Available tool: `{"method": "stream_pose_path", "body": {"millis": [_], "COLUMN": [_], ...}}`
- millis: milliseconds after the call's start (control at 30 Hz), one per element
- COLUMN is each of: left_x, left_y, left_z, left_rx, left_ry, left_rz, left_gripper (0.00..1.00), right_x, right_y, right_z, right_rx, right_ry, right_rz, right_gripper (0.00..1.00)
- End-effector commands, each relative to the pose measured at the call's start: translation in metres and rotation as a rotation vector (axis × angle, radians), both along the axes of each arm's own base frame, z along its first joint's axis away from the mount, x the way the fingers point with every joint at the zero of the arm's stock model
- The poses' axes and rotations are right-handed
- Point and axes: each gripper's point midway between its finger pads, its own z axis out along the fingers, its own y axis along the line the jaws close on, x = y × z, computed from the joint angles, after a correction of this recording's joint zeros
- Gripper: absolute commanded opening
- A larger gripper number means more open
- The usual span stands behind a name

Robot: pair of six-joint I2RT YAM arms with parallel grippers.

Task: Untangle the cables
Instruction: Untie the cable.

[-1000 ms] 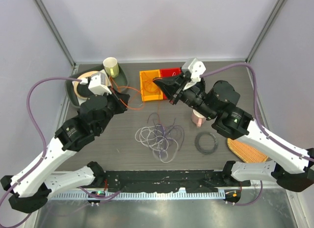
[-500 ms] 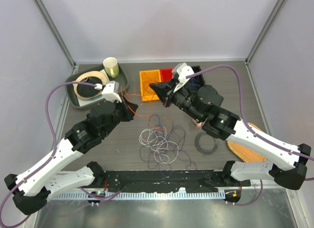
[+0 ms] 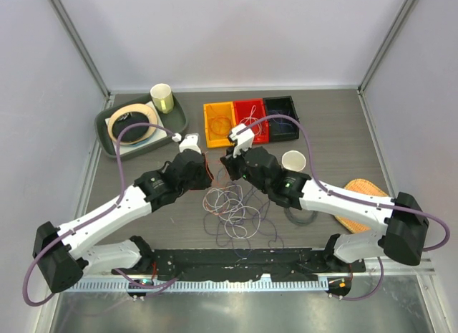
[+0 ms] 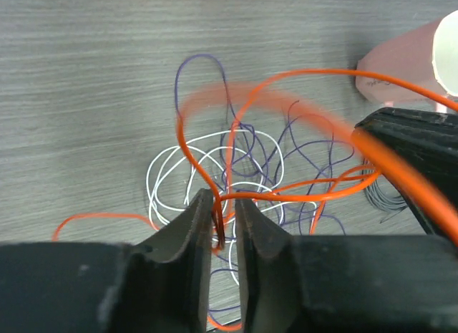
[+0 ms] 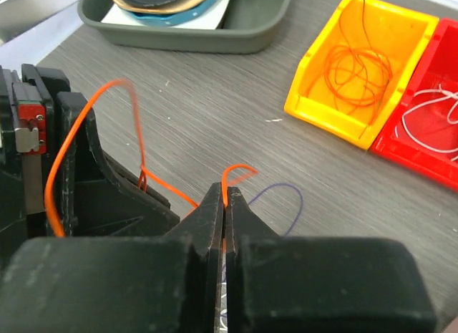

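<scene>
The cables (image 3: 232, 208) lie as a loose tangle of white, orange and purple loops on the table centre. Both grippers hang close together just behind it. My right gripper (image 5: 226, 193) is shut on an orange cable (image 5: 230, 174), which arcs out above its tips. That orange cable (image 4: 300, 197) runs across to my left gripper (image 4: 220, 200). There it passes between the jaws, which stand a little apart, and rests against one finger (image 4: 197, 218) without being pinched. White loops (image 4: 164, 168) and purple loops (image 4: 200, 61) lie underneath.
A yellow bin (image 3: 209, 125) with orange loops, a red bin (image 3: 252, 104) with white loops and a black bin (image 3: 280, 118) stand behind. A pink cup (image 3: 293, 161), a black coil (image 3: 300, 215) and an orange mat (image 3: 361, 215) are at right. A tray (image 3: 107, 143) and a cup (image 3: 162, 98) are at back left.
Both arms have swung inward and down to the tangle from near the tray and the bins. The left jaws, shut before, now stand slightly apart round the orange cable.
</scene>
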Motion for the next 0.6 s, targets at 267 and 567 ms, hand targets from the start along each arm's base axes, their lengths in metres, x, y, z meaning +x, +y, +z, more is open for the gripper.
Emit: {"method": "stream_pose_path", "body": {"millis": [267,567], "left_x": [-0.01,-0.014], "left_y": [0.0,0.006], "left_z": [-0.031,-0.046], "left_rx": [0.024,0.04], "left_ry": [0.099,0.107], "left_rz": [0.005,0.002], "left_gripper": [0.51,0.84], "right_x": [0.008,0.01], "right_y": [0.0,-0.002], "right_z": [-0.03,-0.054], "right_rx": [0.043,0.061], "right_ry": [0.1,0.185], "right_rz": [-0.083,-0.079], "right_gripper": [0.01,0.01]}}
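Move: The cable pile lies below both hands: from the left hand about 5 cm back, 9 cm to the right and some 18 cm down, from the right hand about 6 cm back, 3 cm right and 24 cm down. The orange bin stands roughly 26 cm ahead of the left hand and 2 cm to its right. The pink mug is about 11 cm ahead of the right hand and 22 cm to its right. The orange cable, at first still at the left fingertips, is let go as those fingers spread from slightly parted to nearly wide open while the left hand sinks about 5 cm, easing back slightly. The right hand keeps its own pinch on the orange cable and lowers it about 6 cm towards the pile, its fingers tipping down some 10 degrees. ##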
